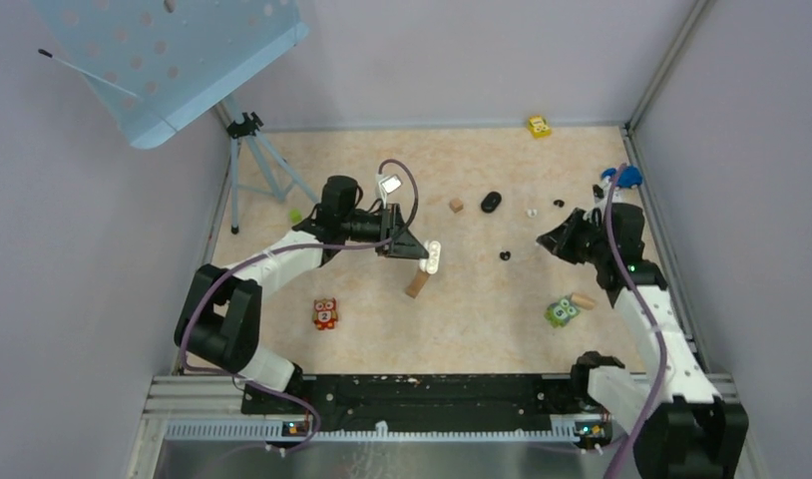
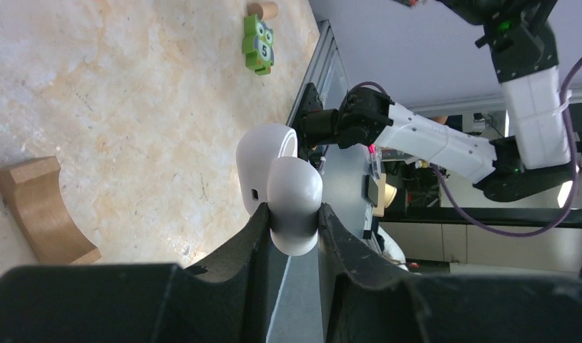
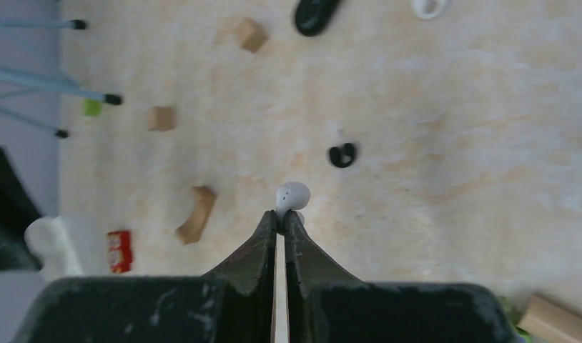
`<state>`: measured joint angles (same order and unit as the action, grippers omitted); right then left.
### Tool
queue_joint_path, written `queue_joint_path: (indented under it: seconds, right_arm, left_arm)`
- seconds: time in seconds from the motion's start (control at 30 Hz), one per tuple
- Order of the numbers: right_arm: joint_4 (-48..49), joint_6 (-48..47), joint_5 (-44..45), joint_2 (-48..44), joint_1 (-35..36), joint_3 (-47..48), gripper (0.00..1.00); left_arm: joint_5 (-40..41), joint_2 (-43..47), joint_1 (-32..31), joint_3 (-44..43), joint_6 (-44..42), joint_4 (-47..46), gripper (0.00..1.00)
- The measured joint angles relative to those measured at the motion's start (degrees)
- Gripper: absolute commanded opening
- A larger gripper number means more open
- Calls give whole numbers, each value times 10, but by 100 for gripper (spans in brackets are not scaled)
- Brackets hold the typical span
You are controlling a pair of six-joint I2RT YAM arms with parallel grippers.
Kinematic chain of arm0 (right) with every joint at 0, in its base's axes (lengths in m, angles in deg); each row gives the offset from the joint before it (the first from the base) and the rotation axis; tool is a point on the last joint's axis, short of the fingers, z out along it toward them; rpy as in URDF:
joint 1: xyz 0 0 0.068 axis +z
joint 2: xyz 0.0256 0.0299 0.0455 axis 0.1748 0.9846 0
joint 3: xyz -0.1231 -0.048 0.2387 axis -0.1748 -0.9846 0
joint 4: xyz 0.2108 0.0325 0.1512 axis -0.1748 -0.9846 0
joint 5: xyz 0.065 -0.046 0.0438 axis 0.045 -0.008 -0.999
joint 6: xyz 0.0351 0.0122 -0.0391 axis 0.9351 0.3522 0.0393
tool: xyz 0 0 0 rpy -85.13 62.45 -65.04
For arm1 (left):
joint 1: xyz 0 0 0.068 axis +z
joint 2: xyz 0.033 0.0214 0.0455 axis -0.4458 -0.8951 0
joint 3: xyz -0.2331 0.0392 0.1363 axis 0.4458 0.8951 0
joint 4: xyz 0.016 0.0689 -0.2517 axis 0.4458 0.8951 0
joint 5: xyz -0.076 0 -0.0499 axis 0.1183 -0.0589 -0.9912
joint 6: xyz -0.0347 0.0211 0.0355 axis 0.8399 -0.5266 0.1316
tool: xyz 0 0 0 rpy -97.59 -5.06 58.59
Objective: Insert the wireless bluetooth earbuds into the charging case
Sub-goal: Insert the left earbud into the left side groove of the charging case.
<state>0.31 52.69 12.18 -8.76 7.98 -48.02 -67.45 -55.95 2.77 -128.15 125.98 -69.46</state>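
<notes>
My left gripper (image 2: 294,214) is shut on the white charging case (image 2: 277,179), held above the table with its lid swung open; from above, the case (image 1: 432,256) shows at the fingertips. My right gripper (image 3: 282,218) is shut on a white earbud (image 3: 292,196), pinched by its stem well above the table; from above, this gripper (image 1: 550,241) hangs at the right side. Another white earbud (image 1: 531,212) lies on the table beyond it. Two black earbuds (image 1: 505,255) (image 1: 559,203) lie loose nearby.
A black oval case (image 1: 491,202), a small wooden block (image 1: 456,205) and an arched wooden block (image 1: 417,284) lie mid-table. A red owl (image 1: 325,313), a green owl (image 1: 561,312), a wooden cylinder (image 1: 582,299), a yellow toy car (image 1: 539,126) and a tripod (image 1: 252,150) stand around the edges.
</notes>
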Motion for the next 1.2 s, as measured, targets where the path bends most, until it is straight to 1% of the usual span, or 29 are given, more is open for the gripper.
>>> queue_joint_path:
  seconds: [0.07, 0.13, 0.2, 0.27, 0.37, 0.5, 0.57, 0.7, 0.8, 0.9, 1.2]
  right_arm:
    - [16, 28, -47, -64, 23, -19, 0]
    - [35, 56, -72, -115, 43, -34, 0]
    - [61, 90, -95, -163, 81, -51, 0]
    - [89, 122, -104, -189, 116, -63, 0]
    - [151, 176, -90, -201, 194, -84, 0]
    - [205, 213, -39, -160, 304, -90, 0]
    - [227, 221, -17, -125, 343, -87, 0]
    - [246, 227, 24, -48, 393, -62, 0]
    - [259, 228, 52, -8, 419, -43, 0]
    - [278, 232, 70, 14, 434, -34, 0]
    - [313, 241, 99, 49, 442, -30, 0]
  left_arm:
    - [-1, 7, 0, 0, 3, -16, 4]
    - [2, 10, 0, 0, 7, -24, 3]
    - [14, 11, 0, 0, 15, -32, 2]
    - [28, 14, 0, 0, 26, -36, 2]
    - [51, 25, 0, 12, 54, -63, 1]
    - [78, 50, 0, 44, 96, -106, 1]
    - [88, 58, 0, 53, 111, -120, 1]
    - [104, 62, 0, 63, 137, -140, 1]
    - [108, 63, 0, 69, 152, -150, 1]
    - [108, 64, 0, 69, 158, -150, 1]
    - [108, 71, 0, 70, 166, -150, 1]
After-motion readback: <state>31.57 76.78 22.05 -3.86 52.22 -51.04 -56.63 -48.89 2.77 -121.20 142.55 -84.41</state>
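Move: The open charging case, held in the left fingers, lies about 25 cm left of the right hand, some 7 cm back and 4 cm higher. On the table roughly 12 cm below the right hand, the black knob is about 3 cm ahead and 6 cm left, the other earbud about 14 cm ahead and 1 cm right, and the wooden arch about 3 cm back and 28 cm left. From the left hand, the pinched earbud is about 26 cm right, 7 cm ahead and 4 cm lower. Keeping its pinch on the earbud, the right hand sweeps about 23 cm left to the case's open face, first climbing and drawing back some 9 cm each, then easing slightly down and forward as it slows; it turns about 25 degrees counter-clockwise while its left side rises. The left hand keeps hold of the case, raising it about 3 cm and forward 2, turning it some 15 degrees counter-clockwise. ##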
